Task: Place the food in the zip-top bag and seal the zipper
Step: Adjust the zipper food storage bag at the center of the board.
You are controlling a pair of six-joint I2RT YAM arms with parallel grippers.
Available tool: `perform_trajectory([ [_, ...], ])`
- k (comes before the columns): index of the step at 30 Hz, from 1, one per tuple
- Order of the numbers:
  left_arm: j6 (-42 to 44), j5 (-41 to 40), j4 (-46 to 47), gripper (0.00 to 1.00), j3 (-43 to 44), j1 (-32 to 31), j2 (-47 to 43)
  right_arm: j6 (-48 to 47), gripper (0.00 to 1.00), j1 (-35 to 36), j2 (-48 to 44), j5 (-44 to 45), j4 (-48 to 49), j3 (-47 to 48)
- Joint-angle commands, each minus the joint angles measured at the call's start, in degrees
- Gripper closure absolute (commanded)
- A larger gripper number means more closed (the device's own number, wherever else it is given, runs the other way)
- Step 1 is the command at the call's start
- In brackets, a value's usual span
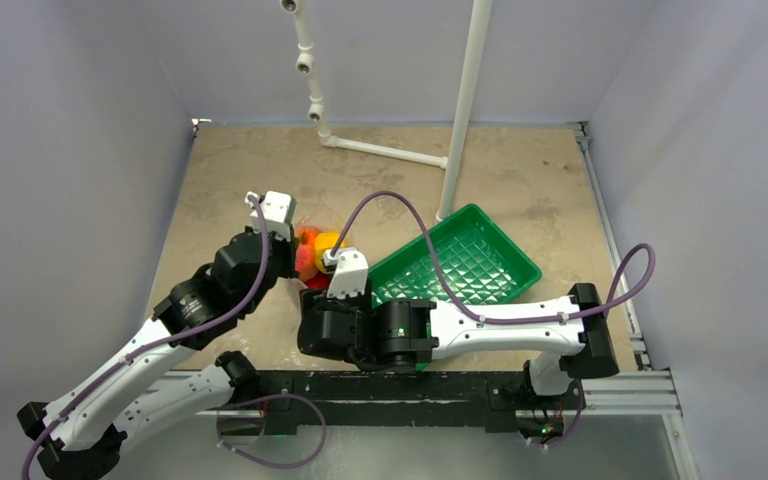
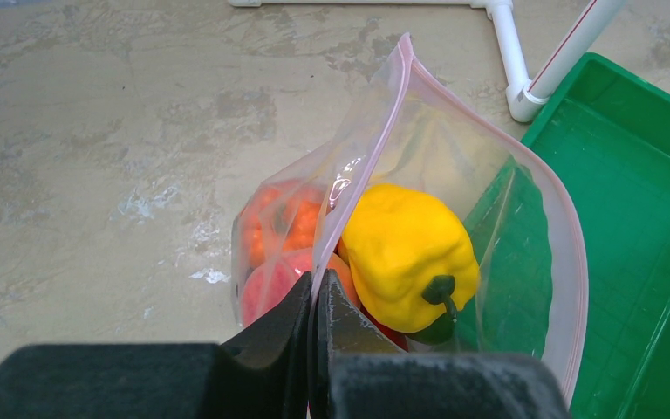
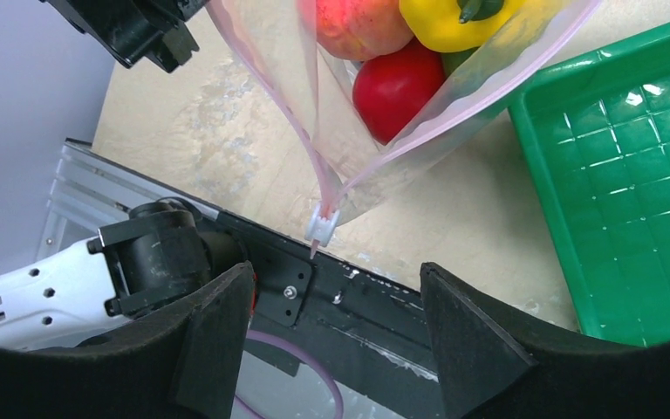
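Note:
The clear zip-top bag (image 2: pixel 523 227) is held up with its mouth gaping. Inside lies the food: a yellow pepper (image 2: pixel 406 244), a peach (image 2: pixel 266 284), an orange fruit (image 2: pixel 279 223) and a red tomato (image 3: pixel 397 87). My left gripper (image 2: pixel 317 284) is shut on the bag's near mouth edge, pinching the pale pink zipper (image 2: pixel 362 166). At the bag's low corner the two pink strips meet in a small white slider (image 3: pixel 323 225). My right gripper (image 3: pixel 336 271) is open just short of that slider, with nothing between its fingers.
The green ribbed tray (image 1: pixel 460 260) lies right of the bag, close to its far side. A white pipe frame (image 1: pixel 465 110) stands at the back. The black base rail (image 3: pixel 384 305) runs under the right gripper at the table's near edge.

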Motion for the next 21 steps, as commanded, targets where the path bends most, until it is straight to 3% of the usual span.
perform_trajectory([
  [1,0.2,-1.0,2.3,1.0,0.3,0.3,-0.3,1.7,0.29,0.2,1.5,2.0,2.0,3.1],
  [9,0.1,-1.0,2.3,1.0,0.3,0.4,-0.3,7.9,0.4,0.1,7.1,5.7,-5.6,8.7],
  [21,0.1,-0.7,2.3,1.0,0.3,0.4,-0.2,8.3,0.52,-2.1,7.4,8.2,-5.8,9.7],
])
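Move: The right hand, open, goes for the white zipper slider at the bag's near corner, about 3 cm ahead of it, 3 cm to its left and 3 cm below. From that hand, the tomato in the bag is roughly 7 cm ahead, 2 cm left and 10 cm down. The yellow pepper is some 12 cm straight ahead and 8 cm down. The green tray's middle is about 22 cm to the right, 5 cm ahead and 14 cm lower. From the left hand, the slider lies around 9 cm back, 3 cm right and 3 cm below. With the left fingers still pinching the bag's edge and holding it steady, the right hand closes in on the zipper slider: first about 2.5 cm left, then down by a similar amount while easing forward some 2 cm and drifting slightly back right. It turns a little clockwise, and its fingers narrow from about three-quarters to half open around the slider, with no touch to be seen. ##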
